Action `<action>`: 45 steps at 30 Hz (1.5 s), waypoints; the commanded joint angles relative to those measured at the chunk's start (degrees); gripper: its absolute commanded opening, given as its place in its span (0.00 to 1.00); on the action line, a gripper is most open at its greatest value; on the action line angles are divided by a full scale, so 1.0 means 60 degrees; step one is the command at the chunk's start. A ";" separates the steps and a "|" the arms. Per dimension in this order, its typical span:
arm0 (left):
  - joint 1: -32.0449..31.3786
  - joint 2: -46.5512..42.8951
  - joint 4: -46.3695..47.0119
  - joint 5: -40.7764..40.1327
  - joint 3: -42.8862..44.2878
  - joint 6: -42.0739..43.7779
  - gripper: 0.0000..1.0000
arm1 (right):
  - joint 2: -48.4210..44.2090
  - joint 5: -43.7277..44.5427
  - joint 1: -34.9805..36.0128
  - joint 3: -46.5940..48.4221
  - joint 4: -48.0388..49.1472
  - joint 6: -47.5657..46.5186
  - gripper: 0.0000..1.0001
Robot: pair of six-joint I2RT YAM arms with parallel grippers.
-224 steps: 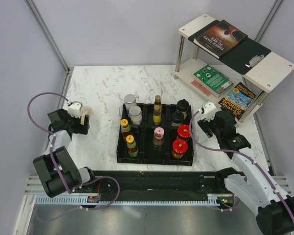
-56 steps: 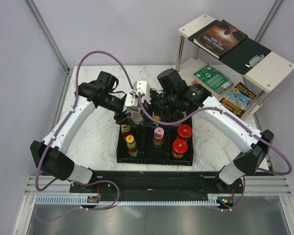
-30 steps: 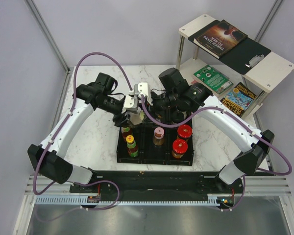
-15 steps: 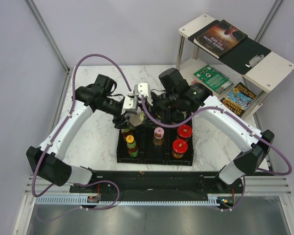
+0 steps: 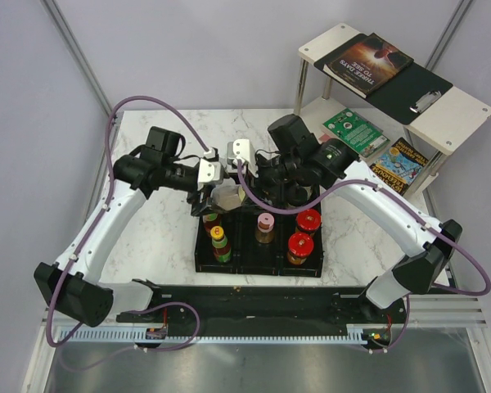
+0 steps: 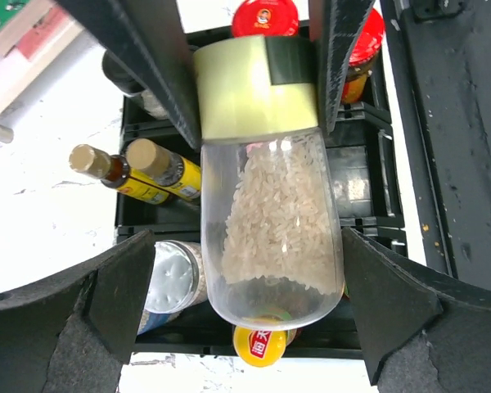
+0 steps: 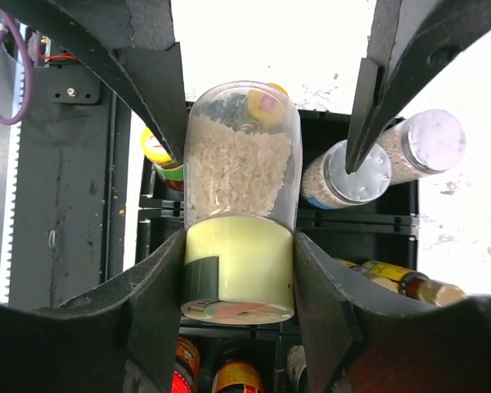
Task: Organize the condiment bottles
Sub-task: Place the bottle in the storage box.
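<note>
A clear jar of rice [image 6: 270, 221] with a pale yellow lid hangs sideways above the black tray [image 5: 258, 266]. My right gripper [image 7: 239, 307] is shut on the jar's lid end [image 7: 239, 266]. My left gripper [image 6: 250, 315] stands open around the jar's base, with a gap at each finger. Seen from above, the jar [image 5: 227, 196] sits between the left gripper [image 5: 212, 194] and the right gripper [image 5: 245, 188]. Below it in the tray are a yellow-capped bottle [image 6: 260, 350], a silver-lidded jar [image 6: 170, 282], two slim bottles [image 6: 151, 160] and red-capped jars [image 5: 308, 219].
A pink-lidded shaker [image 5: 265, 221] and a second red-capped jar [image 5: 299, 244] stand in the tray's front compartments. A white two-tier shelf [image 5: 454, 110] with books stands at the back right. Both arms cross above the tray's back row.
My left gripper has opened off the rice jar and drawn back a little to the left. The right gripper keeps its hold on the lid end.
</note>
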 commanded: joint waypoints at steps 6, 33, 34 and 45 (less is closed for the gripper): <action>0.0188 -0.0332 0.1058 0.0769 -0.0519 -0.0563 0.99 | -0.0381 -0.0015 0.0020 0.0289 0.0234 0.0384 0.00; 0.1474 -0.2206 0.3589 0.1854 -0.1163 -0.3255 0.99 | -0.0876 0.3090 0.0020 -0.0368 0.0864 0.0604 0.00; 0.1752 -0.2381 0.4100 0.1971 -0.1265 -0.3635 0.99 | -0.0965 0.3164 0.0020 -0.0558 0.0879 0.0575 0.00; 0.4419 -0.2412 0.7647 -0.0516 -0.3401 -0.6142 0.99 | -0.0952 0.3062 0.0151 -0.0326 -0.0964 -0.0464 0.00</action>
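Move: Some 20 cm below the right hand, about 7 cm back and 3 cm to its right, lies the free front part of the storage box's middle front cell. The pink-lid jar in that cell stands 4 cm back and 5 cm right of the hand. The nearer silver-lid jar is roughly 7 cm ahead and 6 cm left, the nearer brown-cap bottle 6 cm ahead and 4 cm right. From the left hand, the free space is 7 cm back and some 10 cm right. Hovering over the box with wide-open fingers around the rice bottle, the left hand edges back slightly, then pulls away quickly up, left and finally forward, ending about 8 cm left of its start and turned some 25 degrees counter-clockwise. The right hand keeps its pinch on the lid, carries the bottle about 5 cm right and 3 cm forward, and turns clockwise. ##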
